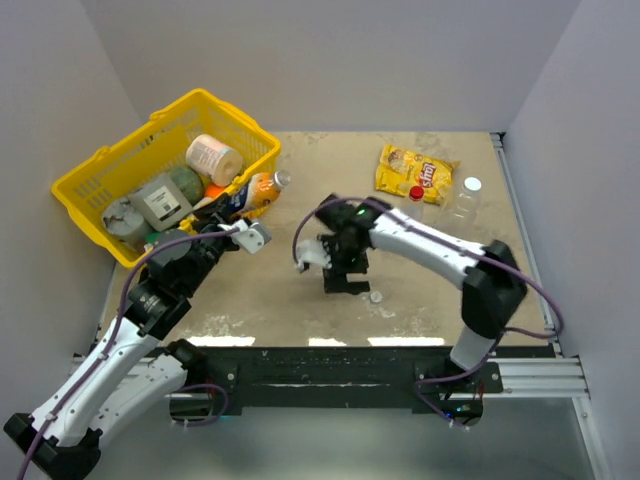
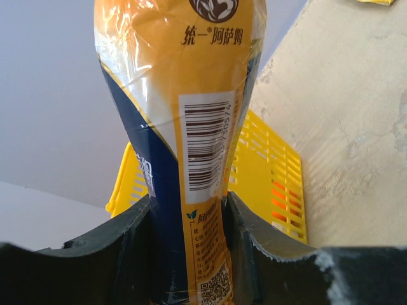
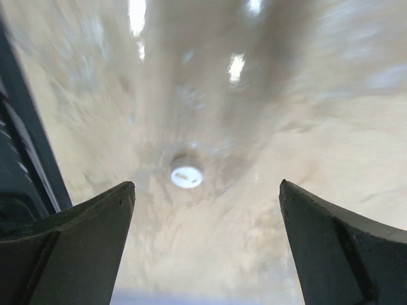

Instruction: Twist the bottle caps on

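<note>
My left gripper (image 1: 243, 232) (image 2: 189, 206) is shut on an orange-and-blue labelled bottle (image 1: 255, 190) (image 2: 191, 114), which it holds by its body near the basket's right corner. The bottle's open neck (image 1: 283, 178) points right. My right gripper (image 1: 345, 278) (image 3: 206, 185) points down at the table's middle, open and with nothing between its fingers. A white bottle cap (image 1: 376, 296) (image 3: 187, 176) lies on the table just beyond the fingertips. A red cap (image 1: 416, 192) and another white cap (image 1: 472, 184) sit on top of clear bottles at the back right.
A yellow basket (image 1: 100, 165) (image 2: 273, 184) with a paper roll, cans and other items stands at the back left. A yellow snack bag (image 1: 413, 168) lies at the back right, beside the clear bottles. Walls enclose the table on three sides.
</note>
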Motion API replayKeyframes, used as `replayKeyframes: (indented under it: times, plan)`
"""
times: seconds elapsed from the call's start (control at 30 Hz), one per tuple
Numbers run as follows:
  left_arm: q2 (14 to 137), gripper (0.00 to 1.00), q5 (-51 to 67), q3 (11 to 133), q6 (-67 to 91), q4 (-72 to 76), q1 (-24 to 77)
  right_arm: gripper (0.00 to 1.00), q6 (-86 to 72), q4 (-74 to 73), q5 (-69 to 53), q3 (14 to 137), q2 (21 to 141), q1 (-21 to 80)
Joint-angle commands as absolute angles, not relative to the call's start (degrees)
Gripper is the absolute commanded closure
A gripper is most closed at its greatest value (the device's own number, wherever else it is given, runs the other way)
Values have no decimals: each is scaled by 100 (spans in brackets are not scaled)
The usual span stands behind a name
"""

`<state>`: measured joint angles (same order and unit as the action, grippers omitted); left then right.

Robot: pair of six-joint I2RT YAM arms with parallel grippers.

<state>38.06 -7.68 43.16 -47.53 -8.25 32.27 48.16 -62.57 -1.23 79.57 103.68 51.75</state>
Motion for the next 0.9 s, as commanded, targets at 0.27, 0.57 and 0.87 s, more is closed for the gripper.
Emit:
replayKeyframes:
  times: [0.27, 0.57, 0.87]
  plan:
    - [3902, 100, -677, 4315, -4228, -1045, 3138, 20, 5984, -5256, -3366, 6224, 8208, 3297]
    - [4095, 100, -527, 4456, -4219, -1222, 3015, 43, 6943, -4791, -3244, 5678, 8473, 2874]
    - [4192, 100, -404, 4465, -4166, -1257, 2874, 44, 7716, -4105, -2954, 5019, 8350, 2874]
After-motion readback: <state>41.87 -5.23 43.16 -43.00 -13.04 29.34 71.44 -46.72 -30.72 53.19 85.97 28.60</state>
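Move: The white cap lies on the table about 5 cm to the right gripper's right, 2 cm back and 6 below. The red-capped bottle stands some 12 cm ahead of that gripper and 11 to its right, the white-capped bottle roughly level with it, 22 cm to the gripper's right. From the left gripper, already holding the orange bottle, the white cap is about 28 cm right, 8 back and 31 below; the basket's middle is some 15 cm left, 9 ahead. Lift the right gripper about 9 cm off the table with a small swing forward, then bring it back and down over the white cap, ending some 5 cm right of its start; roll the fingertips nearly 30 degrees towards the left and narrow the wide-open fingers to about half, stopping short of the cap. Meanwhile keep the left grip on the orange bottle, lower it about 4 cm and tip it slightly nose-down. ##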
